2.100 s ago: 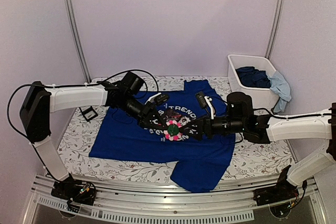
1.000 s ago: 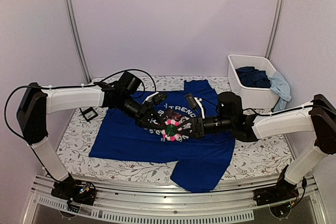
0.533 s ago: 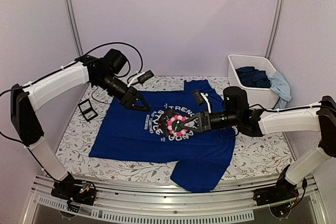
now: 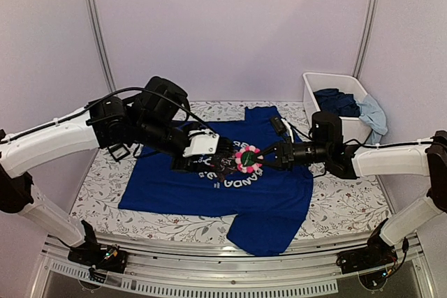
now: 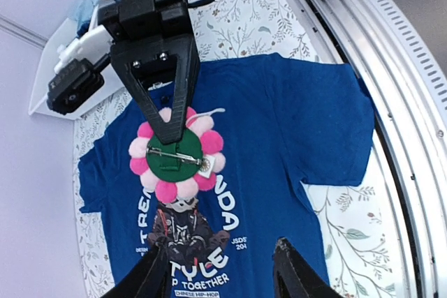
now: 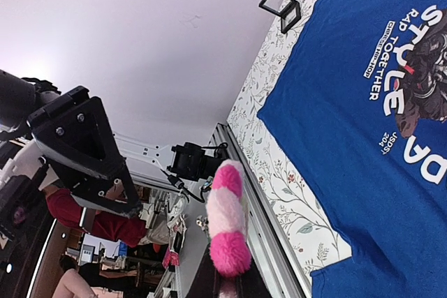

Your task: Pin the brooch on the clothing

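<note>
The brooch (image 4: 247, 159), a flower with pink petals, hangs above the clothing (image 4: 209, 190), a royal-blue T-shirt spread flat on the table. My right gripper (image 4: 264, 158) is shut on the brooch. The left wrist view shows the brooch's (image 5: 177, 155) green back and its pin, with the right fingers (image 5: 167, 95) clamped over its top half. In the right wrist view the brooch (image 6: 228, 218) stands edge-on above my right gripper (image 6: 228, 280). My left gripper (image 4: 209, 164) hovers just left of the brooch, over the panda print (image 5: 183, 232). It (image 5: 223, 252) is open and holds nothing.
A small dark square tray (image 4: 117, 151) lies on the flowered cloth left of the shirt. A white bin (image 4: 323, 113) with bunched blue clothes stands at the back right. The shirt's front sleeve lies spread out near the table's front rail (image 4: 230, 280).
My left arm has swung from the back left in over the shirt's print, beside the brooch. The right gripper has lifted the brooch slightly up and toward the back.
</note>
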`<state>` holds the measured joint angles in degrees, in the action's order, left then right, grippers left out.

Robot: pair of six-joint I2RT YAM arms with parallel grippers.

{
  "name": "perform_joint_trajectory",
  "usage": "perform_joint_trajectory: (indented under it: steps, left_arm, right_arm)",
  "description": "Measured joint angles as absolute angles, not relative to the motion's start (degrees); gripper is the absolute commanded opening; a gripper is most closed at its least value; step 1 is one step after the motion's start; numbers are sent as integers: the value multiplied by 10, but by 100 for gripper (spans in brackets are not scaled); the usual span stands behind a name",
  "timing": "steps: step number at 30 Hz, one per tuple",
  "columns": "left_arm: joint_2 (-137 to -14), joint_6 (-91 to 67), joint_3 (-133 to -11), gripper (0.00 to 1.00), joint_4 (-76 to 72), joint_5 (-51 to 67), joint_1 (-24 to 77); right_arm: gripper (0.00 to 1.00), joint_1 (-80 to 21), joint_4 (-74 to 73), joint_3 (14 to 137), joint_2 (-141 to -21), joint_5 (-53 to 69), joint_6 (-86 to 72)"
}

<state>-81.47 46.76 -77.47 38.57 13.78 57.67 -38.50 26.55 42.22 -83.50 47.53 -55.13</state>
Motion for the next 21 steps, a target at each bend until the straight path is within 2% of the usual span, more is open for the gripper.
perform_joint_trajectory:
  steps: [9,16,18,21]
  left_arm:
    - [-873,484,-718,35,207,70,607]
    - [-895,472,-709,26,160,49,617]
    - [-900,472,-709,25,150,40,618]
    - [-908,472,-709,30,147,36,618]
  right_arm:
    - [0,-378,301,419,-849,496,-576]
    - [0,-375,301,419,-859,510,-576]
    - [0,-373,301,419,-859,514,-575]
    - [0,-372,301,419,-859,517,-573]
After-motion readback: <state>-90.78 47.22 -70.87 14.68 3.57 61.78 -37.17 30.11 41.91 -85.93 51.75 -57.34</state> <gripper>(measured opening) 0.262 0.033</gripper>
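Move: The brooch, back and pin facing the left gripper, hangs in the right gripper's fingertips, about 8 cm to the left hand's right, 4 cm ahead and 4 cm lower. The right hand's own pinch point lies just beyond, some 10 cm right, 4 cm ahead and 4 cm down. The shirt's print lies about 13 cm ahead, sideways level, and 25 cm below. From the right hand, the brooch is about 2 cm left, otherwise level. Bring the half-open left gripper about 6 cm right and 4 cm down, easing some 3 cm forward, up to the pin on the brooch's green back. Tilt the wrist about 10 degrees so the fingertips swing forward, and narrow the fingers to roughly half their gap on the way. Hold the right gripper still, keeping its pinch on the brooch. ##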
